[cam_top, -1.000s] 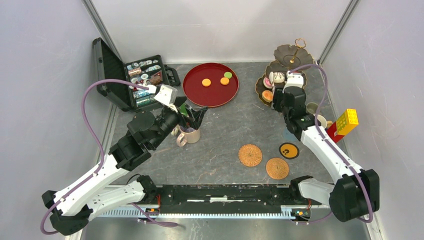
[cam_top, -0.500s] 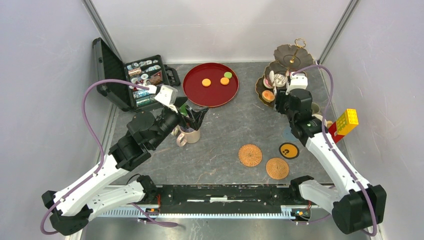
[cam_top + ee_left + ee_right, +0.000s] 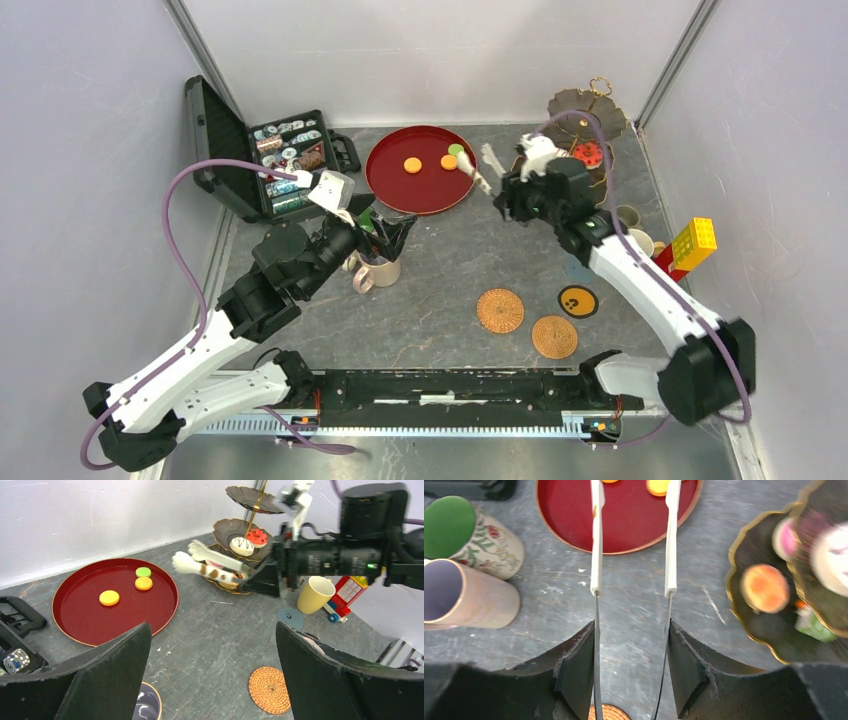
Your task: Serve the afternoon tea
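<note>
My right gripper (image 3: 507,198) is part open, holding white-tipped tongs (image 3: 475,165), whose open tips reach over the right edge of the round red tray (image 3: 421,190). In the right wrist view the tongs (image 3: 596,555) run between my fingers (image 3: 631,670). Two orange cakes (image 3: 412,165) and a green cake (image 3: 456,150) lie on the tray. The dark tiered stand (image 3: 580,103) at the back right holds a red cake (image 3: 590,153); the right wrist view shows orange (image 3: 765,587), pink and white cakes on it. My left gripper (image 3: 212,680) is open and empty above the beige mug (image 3: 380,270).
A green-lined mug (image 3: 449,525) stands beside the beige one. A yellow mug (image 3: 640,243) and a small grey mug (image 3: 625,215) sit at the right by a toy block (image 3: 693,243). Two woven coasters (image 3: 500,310) and a dark one (image 3: 577,300) lie in front. An open black case (image 3: 270,155) is at the back left.
My right arm swung left from over the tiered stand toward the red tray, carrying the tongs. The left arm has not moved.
</note>
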Robot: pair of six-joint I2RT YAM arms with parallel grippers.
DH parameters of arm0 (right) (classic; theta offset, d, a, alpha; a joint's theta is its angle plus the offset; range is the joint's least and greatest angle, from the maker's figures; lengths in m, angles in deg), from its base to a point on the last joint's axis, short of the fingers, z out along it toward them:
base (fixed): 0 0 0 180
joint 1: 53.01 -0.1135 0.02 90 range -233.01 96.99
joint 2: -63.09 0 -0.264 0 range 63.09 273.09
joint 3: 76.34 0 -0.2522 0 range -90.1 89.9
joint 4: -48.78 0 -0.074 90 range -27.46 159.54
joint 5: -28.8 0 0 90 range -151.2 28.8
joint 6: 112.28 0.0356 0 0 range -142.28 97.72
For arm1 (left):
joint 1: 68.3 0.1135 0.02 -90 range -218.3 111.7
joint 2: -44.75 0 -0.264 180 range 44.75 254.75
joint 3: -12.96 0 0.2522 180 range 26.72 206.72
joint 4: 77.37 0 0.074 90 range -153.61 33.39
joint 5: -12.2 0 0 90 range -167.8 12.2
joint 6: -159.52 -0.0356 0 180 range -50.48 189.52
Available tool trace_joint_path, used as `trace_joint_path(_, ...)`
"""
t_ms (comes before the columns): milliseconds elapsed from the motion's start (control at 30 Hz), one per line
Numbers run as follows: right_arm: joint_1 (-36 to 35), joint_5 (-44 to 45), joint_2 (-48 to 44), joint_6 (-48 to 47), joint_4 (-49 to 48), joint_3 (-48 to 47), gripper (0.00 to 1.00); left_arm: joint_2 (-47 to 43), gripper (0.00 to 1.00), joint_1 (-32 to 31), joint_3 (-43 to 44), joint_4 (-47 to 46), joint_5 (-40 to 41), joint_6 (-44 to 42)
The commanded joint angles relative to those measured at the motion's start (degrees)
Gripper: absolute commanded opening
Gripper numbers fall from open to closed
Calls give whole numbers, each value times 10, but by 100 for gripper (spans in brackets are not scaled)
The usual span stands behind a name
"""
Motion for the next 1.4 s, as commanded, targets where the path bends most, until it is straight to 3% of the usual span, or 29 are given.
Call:
trace_joint_path(0, -52, 8, 101, 21, -16, -94, 56, -2, 100, -2, 4, -18, 5, 4)
trace_joint_path(300, -66, 57, 329, 101, 33, -280, 56, 7, 100, -2, 6, -13, 20, -7)
trace_joint_path(533, -66, 113, 439, 124, 79, -386, 60, 13, 100, -2, 6, -12, 22, -10)
trace_joint_path(1067, -63, 135, 531, 115, 79, -453, 62, 21, 100, -2, 7, -12, 18, -10)
trace_joint_path(1133, -63, 124, 529, 101, 74, -448, 66, 21, 100, -2, 7, -12, 18, -10)
trace_joint_path(1267, -66, 122, 506, 64, 56, -404, 83, 22, 100, -2, 7, -12, 18, -9)
trace_joint_path(1367, -67, 134, 482, 47, 38, -357, 88, 24, 100, -2, 7, -13, 13, -8)
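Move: The right hand holds the tongs; the right-hand yellow cookie lies about 24 cm ahead, 12 to the left and 18 below. The green cookie is some 3 cm beyond it and 1 to its right; the other yellow cookie is 7 cm to its left, 1 nearer. The cake stand's middle is about 20 cm ahead and 9 right of the hand. From the left hand the right-hand yellow cookie is roughly 36 cm ahead, 9 right and 33 below. The right hand carries the tongs 15 cm forward, 13 down, 9 left over the tray, tips down, then opens. ##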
